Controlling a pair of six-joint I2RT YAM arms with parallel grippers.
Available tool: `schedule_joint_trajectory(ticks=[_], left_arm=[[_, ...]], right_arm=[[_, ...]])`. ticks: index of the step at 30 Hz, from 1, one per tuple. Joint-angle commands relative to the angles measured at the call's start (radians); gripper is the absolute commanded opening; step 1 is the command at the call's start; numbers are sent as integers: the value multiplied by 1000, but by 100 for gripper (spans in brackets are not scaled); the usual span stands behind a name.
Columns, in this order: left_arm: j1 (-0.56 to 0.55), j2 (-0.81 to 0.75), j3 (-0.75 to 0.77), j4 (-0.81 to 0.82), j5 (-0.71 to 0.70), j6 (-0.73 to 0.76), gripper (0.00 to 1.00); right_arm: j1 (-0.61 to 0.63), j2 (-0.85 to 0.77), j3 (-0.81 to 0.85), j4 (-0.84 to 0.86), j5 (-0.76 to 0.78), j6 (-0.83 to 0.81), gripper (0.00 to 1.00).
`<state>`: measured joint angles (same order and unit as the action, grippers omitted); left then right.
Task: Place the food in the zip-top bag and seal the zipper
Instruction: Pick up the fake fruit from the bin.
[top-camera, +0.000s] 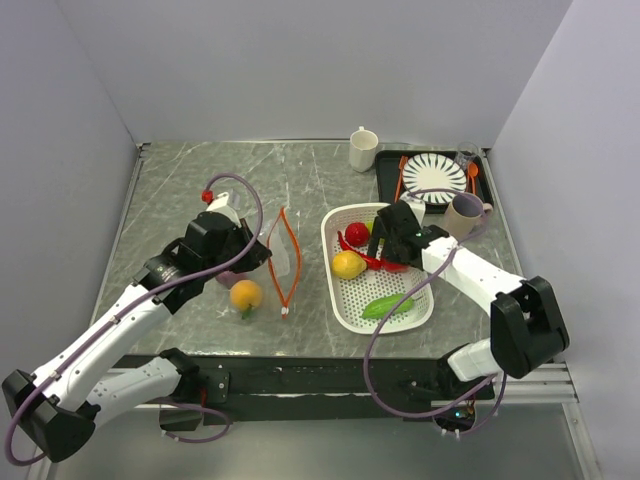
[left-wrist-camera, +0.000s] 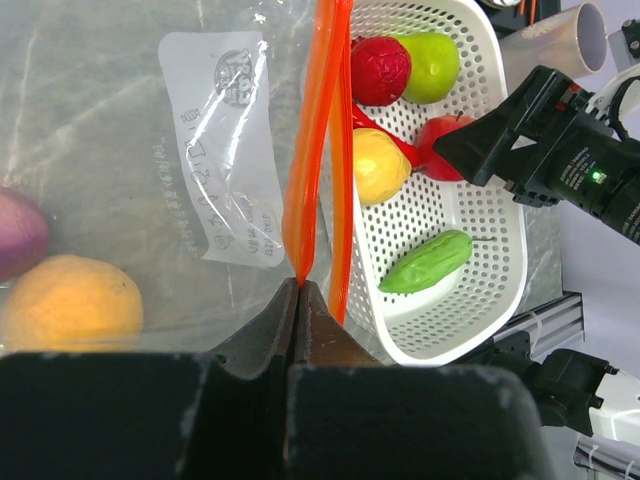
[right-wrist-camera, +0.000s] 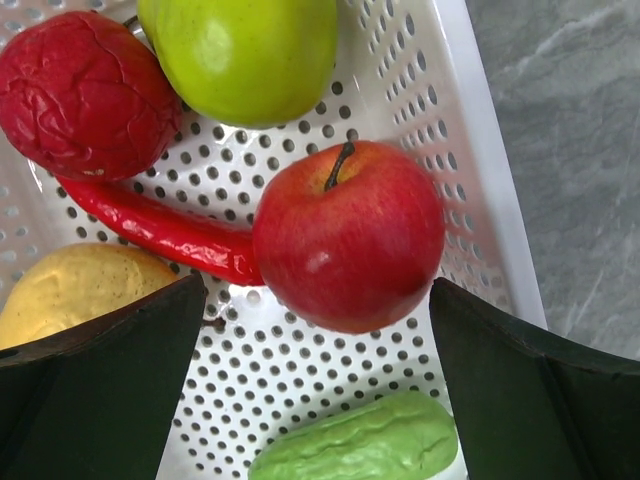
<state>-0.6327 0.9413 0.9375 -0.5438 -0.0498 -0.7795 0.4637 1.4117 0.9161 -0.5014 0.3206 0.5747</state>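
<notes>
The clear zip-top bag (left-wrist-camera: 150, 180) lies on the table left of the white perforated basket (top-camera: 340, 300). Its orange-red zipper (left-wrist-camera: 312, 150) stands parted in a loop, with the white slider (top-camera: 284, 312) at the near end. My left gripper (left-wrist-camera: 298, 283) is shut on one zipper strip. An orange ball (left-wrist-camera: 70, 300) and a purple ball (left-wrist-camera: 15, 235) show through the bag's plastic. My right gripper (right-wrist-camera: 318, 290) hangs open over the basket, its fingers on either side of a red apple (right-wrist-camera: 348, 235). Around it lie a green apple (right-wrist-camera: 240, 50), a wrinkled red ball (right-wrist-camera: 85, 95), a chilli (right-wrist-camera: 160, 232), a yellow ball (right-wrist-camera: 80, 290) and a cucumber (right-wrist-camera: 355, 445).
A white mug (top-camera: 363, 150) stands at the back. A black tray (top-camera: 385, 175) at the back right carries a striped plate (top-camera: 433, 178) and orange cutlery. A brown tube-like cup (top-camera: 462, 212) lies just behind my right arm. Grey walls close in the table on three sides.
</notes>
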Motion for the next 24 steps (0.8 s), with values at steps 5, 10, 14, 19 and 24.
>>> schedule_joint_trajectory(ticks=[5, 10, 14, 19, 24], left_arm=[[-4, 5, 34, -2, -13, 14, 1], [-4, 2, 27, -4, -15, 11, 1], [-4, 2, 26, -1, -10, 13, 1], [-4, 5, 23, 4, -1, 11, 1], [-4, 4, 20, 2, -2, 13, 1]], right_arm=[[-30, 69, 50, 38, 32, -19, 95], [-31, 78, 37, 38, 34, -12, 83], [-33, 66, 20, 57, 3, -15, 71], [-36, 63, 17, 60, -28, -21, 52], [-37, 36, 3, 70, -57, -22, 46]])
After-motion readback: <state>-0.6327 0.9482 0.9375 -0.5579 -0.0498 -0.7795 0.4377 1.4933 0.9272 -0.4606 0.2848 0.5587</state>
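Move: Within the bin, the red apple sits just under the right hand's spread fingers, some 2 cm ahead, 1 cm to the right and 3 cm down. The red chili lies about 7 cm left and 3 cm ahead, the green apple 8 cm ahead and 3 cm left, the lemon 10 cm left and 1 cm ahead, the cucumber 9 cm back and 1 cm left. The left hand has the red apple about 27 cm to its right, 7 cm ahead and 17 cm lower. Sinking about 2 cm, the right hand eases some 1 cm forward and a touch right to bring its wide-open fingers down on both sides of the red apple. They close by about a quarter until the tips pinch its sides; then the hand stays low, edging back left less than a centimetre with the wrist nearly unchanged. ##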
